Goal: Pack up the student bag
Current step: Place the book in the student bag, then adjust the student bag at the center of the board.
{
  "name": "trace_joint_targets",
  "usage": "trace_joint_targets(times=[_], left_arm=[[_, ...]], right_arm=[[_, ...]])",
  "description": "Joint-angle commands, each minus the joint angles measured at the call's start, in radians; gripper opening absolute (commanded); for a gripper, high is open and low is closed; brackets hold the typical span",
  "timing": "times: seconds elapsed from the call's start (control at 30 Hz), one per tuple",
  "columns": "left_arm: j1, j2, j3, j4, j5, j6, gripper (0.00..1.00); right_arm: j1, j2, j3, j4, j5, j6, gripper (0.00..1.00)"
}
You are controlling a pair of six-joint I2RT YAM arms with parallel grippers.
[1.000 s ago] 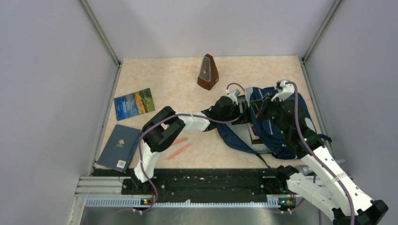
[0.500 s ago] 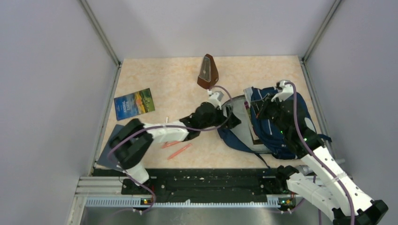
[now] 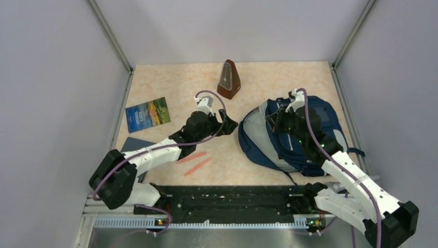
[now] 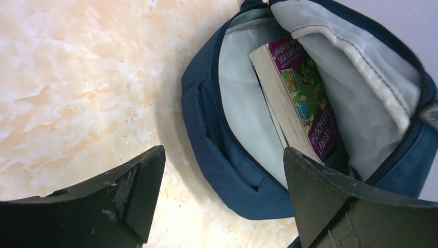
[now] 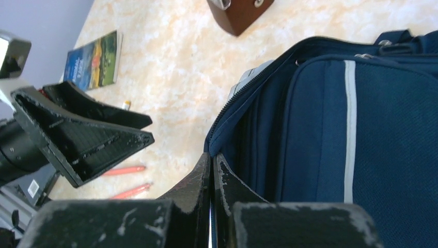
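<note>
The student bag [image 3: 310, 135], navy with grey lining, lies on its side at the right of the table with its mouth toward the left. In the left wrist view its mouth [image 4: 206, 124] gapes, and a purple-covered book [image 4: 306, 98] stands inside. My left gripper [image 3: 230, 126] hovers open just left of the bag, holding nothing [image 4: 223, 152]. My right gripper [image 3: 277, 118] is shut on the bag's upper opening edge [image 5: 212, 155], with blue fabric pinched between the jaws. The right wrist view also shows the open left gripper [image 5: 147, 129].
A brown metronome [image 3: 229, 79] stands behind the bag. A colourful book [image 3: 147, 114] lies at the left. A dark blue book [image 3: 131, 143] is partly under my left arm. Two orange pens [image 3: 191, 156] [image 3: 198, 166] lie near the front.
My left gripper has pulled back leftward out of the bag's mouth and opened wider. The right gripper, still pinching the edge, shifted left and the mouth now shows more grey lining.
</note>
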Motion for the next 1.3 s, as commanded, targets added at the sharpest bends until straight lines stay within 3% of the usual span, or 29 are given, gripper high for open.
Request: trace_joint_targets(times=[0.0, 0.17, 0.43, 0.6, 0.73, 0.83, 0.97, 1.27], left_arm=[[0.038, 0.063, -0.003, 0.090, 0.126, -0.043, 0.89], [0.059, 0.195, 0.049, 0.160, 0.210, -0.078, 0.89], [0.142, 0.446, 0.122, 0.427, 0.395, -0.199, 0.88], [0.146, 0.468, 0.146, 0.435, 0.390, -0.187, 0.86], [0.146, 0.450, 0.134, 0.418, 0.377, -0.166, 0.86], [0.142, 0.477, 0.165, 0.381, 0.399, -0.147, 0.86], [0.129, 0.524, 0.225, 0.357, 0.423, -0.138, 0.86], [0.094, 0.622, 0.371, 0.261, 0.453, -0.067, 0.84]], right_arm=[[0.059, 0.025, -0.001, 0.110, -0.001, 0.018, 0.00], [0.142, 0.066, 0.002, 0.121, 0.054, 0.018, 0.00], [0.200, 0.123, 0.002, 0.131, 0.088, 0.016, 0.00], [0.222, 0.125, 0.049, 0.058, 0.144, -0.025, 0.61], [0.220, 0.054, 0.062, -0.037, 0.345, -0.037, 0.89], [0.173, 0.014, 0.063, -0.123, 0.422, -0.031, 0.95], [0.020, -0.019, 0.035, -0.221, 0.385, 0.003, 0.97], [-0.146, -0.104, -0.146, -0.213, 0.436, 0.113, 0.98]])
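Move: Below the right hand, which keeps the raised flap's edge pinched in closed fingers, the student bag's mouth lies about 16 cm down and 2 cm to the left, level fore and aft. From the open, empty left hand, that mouth is roughly 18 cm right, 2 cm back and 9 cm down; the book inside is some 7 cm farther right and 2 cm nearer the robot than the mouth. The metronome stands about 15 cm ahead of the left hand and 1 cm right. Lowering the pinched flap some 4 cm and drawing it about 5 cm left over the mouth, the right hand opens wide to let go, then swings roughly 16 cm right above the bag, turning clockwise. Meanwhile the left hand, fingers still open, sinks 8 cm while easing forward and right, then lifts slightly and heads right to the bag's near-side rim. ##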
